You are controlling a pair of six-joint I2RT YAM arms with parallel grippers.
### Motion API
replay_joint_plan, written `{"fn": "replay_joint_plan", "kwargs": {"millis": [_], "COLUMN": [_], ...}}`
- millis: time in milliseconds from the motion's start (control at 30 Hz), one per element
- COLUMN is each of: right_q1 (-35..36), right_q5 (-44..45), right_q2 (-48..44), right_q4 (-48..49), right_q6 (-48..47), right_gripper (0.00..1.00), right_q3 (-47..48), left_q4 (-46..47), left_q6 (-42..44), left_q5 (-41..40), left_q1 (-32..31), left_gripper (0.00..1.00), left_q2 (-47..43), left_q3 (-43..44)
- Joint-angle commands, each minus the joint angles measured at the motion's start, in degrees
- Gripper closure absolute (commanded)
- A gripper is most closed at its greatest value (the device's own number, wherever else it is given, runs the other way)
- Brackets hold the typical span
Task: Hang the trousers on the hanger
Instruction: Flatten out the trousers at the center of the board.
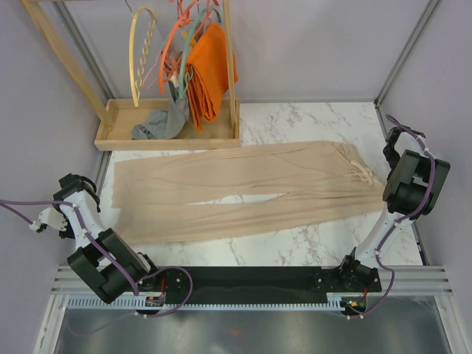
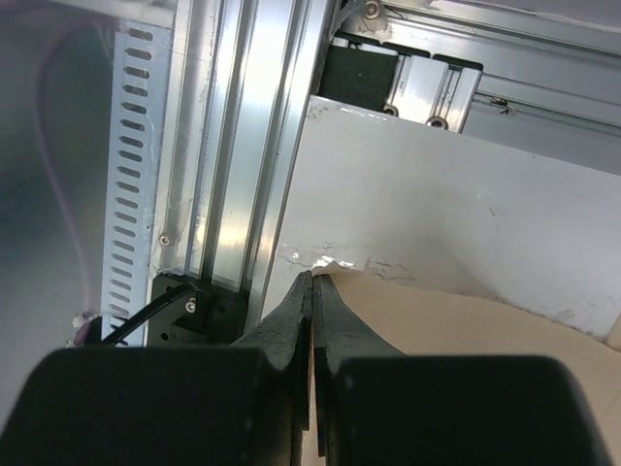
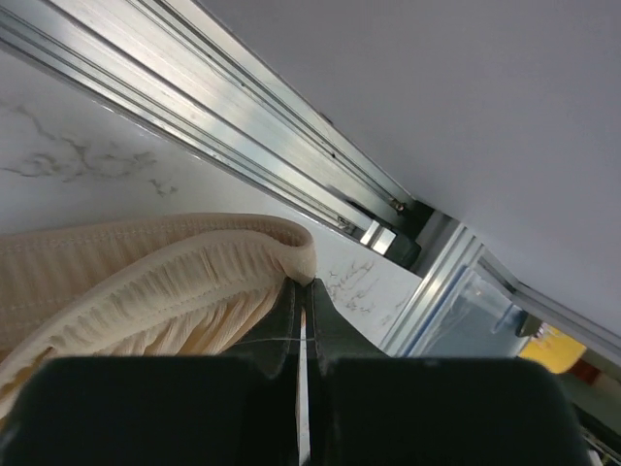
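Observation:
The beige trousers (image 1: 243, 173) lie flat across the marble table, drawstring waist to the right and both legs running left. The pale yellow hanger (image 1: 133, 55) hangs on the wooden rack at the back left. In the left wrist view my left gripper (image 2: 312, 277) is shut, its tips lined up with the corner of a trouser leg (image 2: 466, 359) by the table's edge. In the right wrist view my right gripper (image 3: 302, 283) is shut, and the curled waistband (image 3: 146, 282) meets its tips. Light shows through that slit, and no fabric shows inside it.
A wooden tray (image 1: 169, 136) under the rack holds a grey garment (image 1: 158, 122). An orange cloth (image 1: 210, 70) and orange hangers (image 1: 173, 40) hang above it. Aluminium rails (image 2: 233, 146) frame the table (image 1: 310, 236). The left arm (image 1: 99, 269) and right arm (image 1: 409, 184) stand at the table's sides.

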Motion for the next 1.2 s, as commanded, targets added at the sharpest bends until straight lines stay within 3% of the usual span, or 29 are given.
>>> {"fn": "replay_joint_plan", "kwargs": {"millis": [0, 200, 400, 567, 700, 733, 767, 833, 867, 933, 967, 1067, 1167], "right_q1": [0.3, 0.1, 0.1, 0.1, 0.2, 0.1, 0.2, 0.1, 0.2, 0.2, 0.2, 0.9, 5.0], "right_q5": [7.5, 11.6, 10.2, 11.3, 9.5, 9.4, 8.9, 8.9, 9.2, 9.6, 9.6, 6.7, -5.9], "right_q2": [1.7, 4.1, 5.6, 5.7, 5.5, 5.4, 5.2, 4.9, 4.7, 4.3, 3.6, 0.3, -4.5], "right_q4": [-1.8, -4.7, -4.6, -4.7, -5.3, -5.6, -5.7, -7.1, -7.7, -8.3, -8.7, -5.9, 2.7], "right_q6": [0.1, 4.0, 3.9, 2.8, 3.5, 3.7, 3.8, 4.0, 4.2, 4.2, 4.2, 4.3, 2.1], "right_gripper": [1.0, 1.0, 0.99, 0.91, 0.82, 0.75, 0.72, 0.49, 0.46, 0.31, 0.3, 0.29, 0.31], "right_q3": [-1.6, -1.9, -1.6, -2.5, -2.5, -2.2, -1.8, -0.2, 0.5, 2.2, 2.9, 5.6, 4.8], "left_q4": [1.8, 2.7, 2.7, 2.5, 2.7, 3.1, 3.1, 4.5, 4.6, 4.7, 4.9, 5.1, 5.6], "left_q6": [-3.8, -2.4, -2.5, -2.4, -3.5, -3.5, -2.9, -1.0, -1.0, -1.0, -1.1, 0.0, 2.7], "left_q5": [-6.7, -5.7, -4.4, -4.0, -1.9, -1.1, -0.7, 1.9, 2.7, 4.0, 4.5, 6.4, 12.4], "left_q1": [0.1, 0.4, 1.3, 1.7, 1.8, 1.8, 1.8, 1.8, 1.9, 1.9, 1.9, 1.8, 1.7], "left_gripper": [0.98, 0.98, 0.96, 0.96, 0.9, 0.85, 0.75, 0.54, 0.47, 0.33, 0.27, 0.23, 0.23], "left_q2": [1.2, 6.7, 10.0, 12.5, 14.9, 15.3, 15.6, 15.1, 15.1, 13.7, 13.1, 10.9, 10.3], "left_q3": [-1.5, -1.1, -0.7, -0.4, -1.3, -1.5, -1.5, -0.9, -0.9, -0.1, 0.3, 2.7, 6.8]}}
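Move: The left hand still grips the near corner of the near trouser leg's hem, and the board spot for it lies 1 cm back and about 5 cm below. The far leg's hem is some 28 cm ahead, level sideways, and the front rail about 6 cm back, level sideways. The right hand still holds the waistband's near corner; its board spot is some 3 cm back and 3 cm below, with the drawstring about 15 cm ahead and 15 cm to the left. The left hand sinks about 5 cm, drifting slightly back with its fingers tilting a further 10 degrees, while the right hand draws back some 3.5 cm and down 2 cm, both keeping the trousers stretched between them as they bring the near corners to the board. Once they are low, both pairs of fingers open wide and let go of the hem and the waistband, then both hands turn forward over the trousers, about 3 cm each, rising a little and untilting as they go. ##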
